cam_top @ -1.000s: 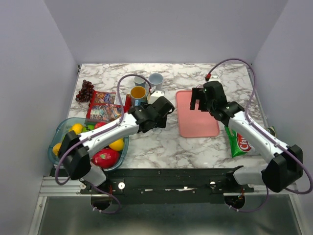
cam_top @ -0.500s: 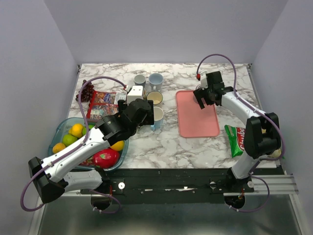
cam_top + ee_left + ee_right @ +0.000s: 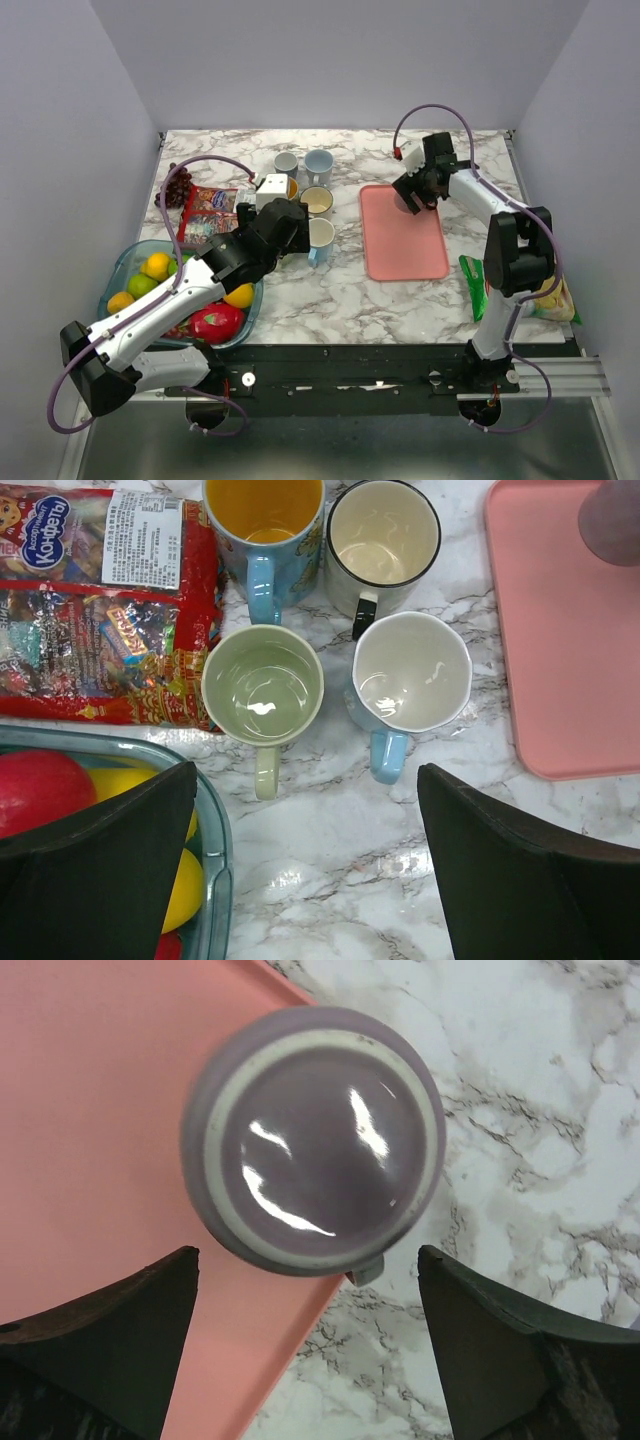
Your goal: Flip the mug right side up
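Note:
A purple mug (image 3: 315,1140) stands upside down on the far right corner of the pink tray (image 3: 90,1110), its base up and its handle stub over the tray's edge. My right gripper (image 3: 308,1290) hovers just above it, open, a finger on either side, touching nothing. From the top view the right gripper (image 3: 413,197) hides most of the mug. My left gripper (image 3: 307,790) is open and empty over bare marble, near a green mug (image 3: 262,685) and a white and light-blue mug (image 3: 411,675), both upright.
Two more upright mugs (image 3: 263,520) (image 3: 383,535) stand behind them, and two others (image 3: 319,163) farther back. Candy packs (image 3: 213,215), grapes (image 3: 176,185) and a glass fruit bowl (image 3: 125,265) fill the left. A green chips bag (image 3: 485,285) lies right of the tray.
The left gripper opened and drew back to the left from the mugs. The right arm swung in to the left, bringing its gripper down over the upside-down mug.

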Available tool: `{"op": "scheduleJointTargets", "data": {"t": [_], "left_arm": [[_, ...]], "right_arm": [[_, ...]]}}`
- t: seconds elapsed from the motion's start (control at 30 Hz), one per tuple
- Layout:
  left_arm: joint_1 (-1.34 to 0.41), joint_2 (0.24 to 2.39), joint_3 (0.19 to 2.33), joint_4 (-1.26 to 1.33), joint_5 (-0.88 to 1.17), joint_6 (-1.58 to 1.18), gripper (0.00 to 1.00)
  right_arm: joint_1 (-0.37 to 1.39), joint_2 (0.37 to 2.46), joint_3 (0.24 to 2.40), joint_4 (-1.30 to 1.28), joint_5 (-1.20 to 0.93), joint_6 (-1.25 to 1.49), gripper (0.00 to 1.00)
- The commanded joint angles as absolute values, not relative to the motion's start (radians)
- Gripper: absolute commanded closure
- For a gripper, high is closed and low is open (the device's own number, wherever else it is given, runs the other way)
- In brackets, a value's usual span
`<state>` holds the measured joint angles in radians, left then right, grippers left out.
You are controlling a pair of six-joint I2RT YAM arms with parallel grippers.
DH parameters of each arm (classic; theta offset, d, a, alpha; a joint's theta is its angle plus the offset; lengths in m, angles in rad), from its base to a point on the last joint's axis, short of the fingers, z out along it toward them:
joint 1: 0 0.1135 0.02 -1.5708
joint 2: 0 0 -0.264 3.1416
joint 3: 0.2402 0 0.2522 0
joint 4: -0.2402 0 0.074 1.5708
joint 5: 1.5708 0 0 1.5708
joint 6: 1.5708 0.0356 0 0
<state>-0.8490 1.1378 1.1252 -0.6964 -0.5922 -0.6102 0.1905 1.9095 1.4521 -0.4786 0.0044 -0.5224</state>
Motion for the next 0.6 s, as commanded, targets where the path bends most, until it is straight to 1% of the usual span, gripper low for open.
{"op": "scheduleJointTargets", "data": {"t": [0.0,0.13,0.2,0.23,0.3,0.4,0.43,0.5,0.53,0.57], "left_arm": [[-0.836,1.138,1.128,-0.690,-0.583,-0.607,0.01],[-0.825,1.135,1.117,-0.684,-0.569,-0.609,0.01],[-0.818,1.132,1.109,-0.683,-0.563,-0.607,0.01],[-0.816,1.129,1.105,-0.680,-0.557,-0.607,0.01],[-0.808,1.124,1.095,-0.673,-0.549,-0.609,0.01],[-0.801,1.117,1.085,-0.666,-0.537,-0.611,0.01],[-0.799,1.114,1.081,-0.664,-0.534,-0.611,0.01],[-0.793,1.109,1.075,-0.663,-0.528,-0.611,0.01],[-0.789,1.108,1.071,-0.663,-0.526,-0.611,0.01],[-0.787,1.104,1.071,-0.663,-0.523,-0.612,0.01]], "right_arm": [[0.189,1.968,1.537,-0.629,-0.146,-0.561,0.07],[0.189,1.990,1.562,-0.681,-0.192,-0.538,0.11],[0.189,1.987,1.560,-0.686,-0.196,-0.523,0.12],[0.189,1.983,1.559,-0.684,-0.193,-0.517,0.15],[0.189,1.976,1.548,-0.683,-0.186,-0.497,0.17],[0.189,1.970,1.526,-0.651,-0.160,-0.485,0.27],[0.189,1.970,1.516,-0.635,-0.144,-0.480,0.33],[0.189,1.971,1.509,-0.623,-0.132,-0.469,0.38],[0.189,1.971,1.503,-0.609,-0.118,-0.465,0.43],[0.189,1.970,1.502,-0.604,-0.115,-0.460,0.46]]}}
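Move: The upside-down purple mug stands close by the right gripper: about 3 cm ahead, 4 cm to its left and 3 cm lower, its handle pointing back between the open fingers. The pink tray under it has its middle some 4 cm back, 5 cm left and 7 cm below the gripper. The upright cream mug stands roughly 26 cm left and 2 cm ahead. From the left gripper the purple mug is about 20 cm ahead, 31 cm right and 17 cm down. Swing the right gripper left and back, about 2 cm each way, while sinking nearly 2 cm beside the purple mug, and tip the fingers some 10 degrees steeper. Once there, hold nearly still and close the fingers from almost wide open to a bit over half, one on each side of the mug's handle, without shutting on it yet. ##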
